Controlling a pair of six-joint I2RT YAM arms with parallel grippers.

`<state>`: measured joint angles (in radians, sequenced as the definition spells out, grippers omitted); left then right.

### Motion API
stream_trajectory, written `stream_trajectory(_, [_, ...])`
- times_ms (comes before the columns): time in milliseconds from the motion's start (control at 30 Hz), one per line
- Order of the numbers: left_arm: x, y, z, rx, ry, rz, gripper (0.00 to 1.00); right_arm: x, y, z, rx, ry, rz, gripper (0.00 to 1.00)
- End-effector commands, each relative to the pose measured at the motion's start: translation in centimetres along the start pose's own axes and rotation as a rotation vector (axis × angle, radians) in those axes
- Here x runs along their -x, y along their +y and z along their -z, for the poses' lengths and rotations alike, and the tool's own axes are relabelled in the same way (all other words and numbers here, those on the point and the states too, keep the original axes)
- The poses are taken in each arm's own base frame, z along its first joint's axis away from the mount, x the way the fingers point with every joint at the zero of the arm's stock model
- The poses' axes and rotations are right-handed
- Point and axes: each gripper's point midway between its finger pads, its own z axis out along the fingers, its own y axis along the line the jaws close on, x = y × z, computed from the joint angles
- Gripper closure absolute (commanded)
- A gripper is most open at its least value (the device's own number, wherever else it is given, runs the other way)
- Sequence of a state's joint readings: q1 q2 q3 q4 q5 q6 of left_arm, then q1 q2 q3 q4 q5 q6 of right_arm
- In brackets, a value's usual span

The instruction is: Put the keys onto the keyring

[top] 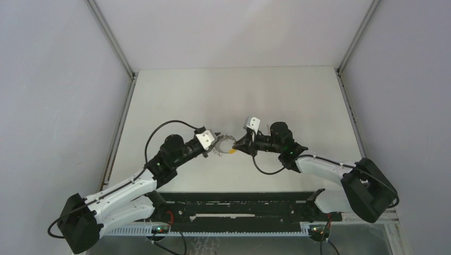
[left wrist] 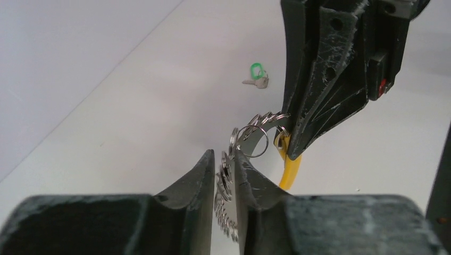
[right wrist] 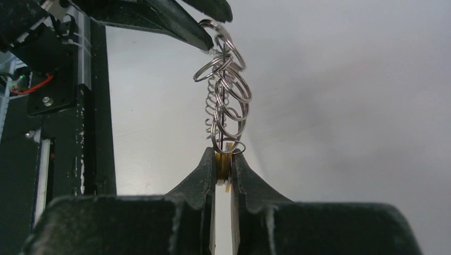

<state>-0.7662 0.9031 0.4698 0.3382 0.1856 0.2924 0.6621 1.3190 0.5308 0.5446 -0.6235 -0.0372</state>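
Observation:
The keyring, a thin grey ring with a beaded rim and several small split rings hanging on it, is held in the air between my two grippers. My left gripper is opening around its rim, with a sliver of light beside the left finger. My right gripper is shut on the yellow key, whose head meets the lowest small split ring. From above, the keyring and yellow key hang mid-table. The green key lies on the table beyond them.
The white table is boxed in by grey walls with metal posts at the back corners. A black rail runs along the near edge between the arm bases.

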Motion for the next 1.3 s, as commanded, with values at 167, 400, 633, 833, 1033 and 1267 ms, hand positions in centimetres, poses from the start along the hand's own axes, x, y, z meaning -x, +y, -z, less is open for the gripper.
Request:
stream_trajectory(167, [3.8, 1.3, 2.5, 0.122, -0.211, 0.094, 0.43, 4.5, -0.6, 3.8, -0.194, 0.178, 0.365, 1.0])
stream_trajectory(400, [3.9, -0.6, 3.8, 0.057, -0.316, 0.173, 0.26, 3.8, -1.4, 7.1, -0.375, 0.514, 0.625, 1.0])
stream_trajectory(633, [3.4, -0.8, 3.7, 0.056, -0.311, 0.227, 0.2, 4.5, -3.1, 8.1, -0.538, 0.766, 0.901, 1.0])
stream_trajectory(833, [1.9, 2.5, 4.7, 0.254, -0.314, 0.428, 0.1, 5.4, -5.6, 8.9, -0.756, 0.887, 1.268, 1.0])
stream_trajectory(1033, [1.7, 3.3, 4.8, 0.233, -0.317, 0.619, 0.09, 7.9, -3.6, 8.7, -0.719, 0.647, 1.374, 1.0])
stream_trajectory(1267, [3.3, 3.0, 3.6, 0.176, -0.261, 0.712, 0.09, 9.2, -1.4, 7.8, -0.689, 0.576, 1.634, 1.0])
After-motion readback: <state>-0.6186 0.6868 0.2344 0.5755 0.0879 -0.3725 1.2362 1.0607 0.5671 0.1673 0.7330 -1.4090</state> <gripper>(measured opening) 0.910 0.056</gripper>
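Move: My left fingertips still straddle the keyring's rim; the ring's middle is about 3 cm to their right, 1 cm back and 4 cm lower. From my right hand, already shut on the yellow sleeve, that middle is some 4 cm left, 1 cm back and 3 cm higher. The green-tagged key lies on the table: about 15 cm ahead, 24 cm right and 21 cm below my left hand, and 15 cm ahead, 18 cm right and 14 cm below my right. I open my left hand wide, let go of the keyring's rim, and lift back some 3 cm, then swing left and forward again while rolling it about 35 degrees. My right hand keeps its pinch on the yellow sleeve and carries the ring up 6 cm, then down and to my right, then up again, rolling strongly and swinging its fingers clockwise from pointing left to mostly forward. ##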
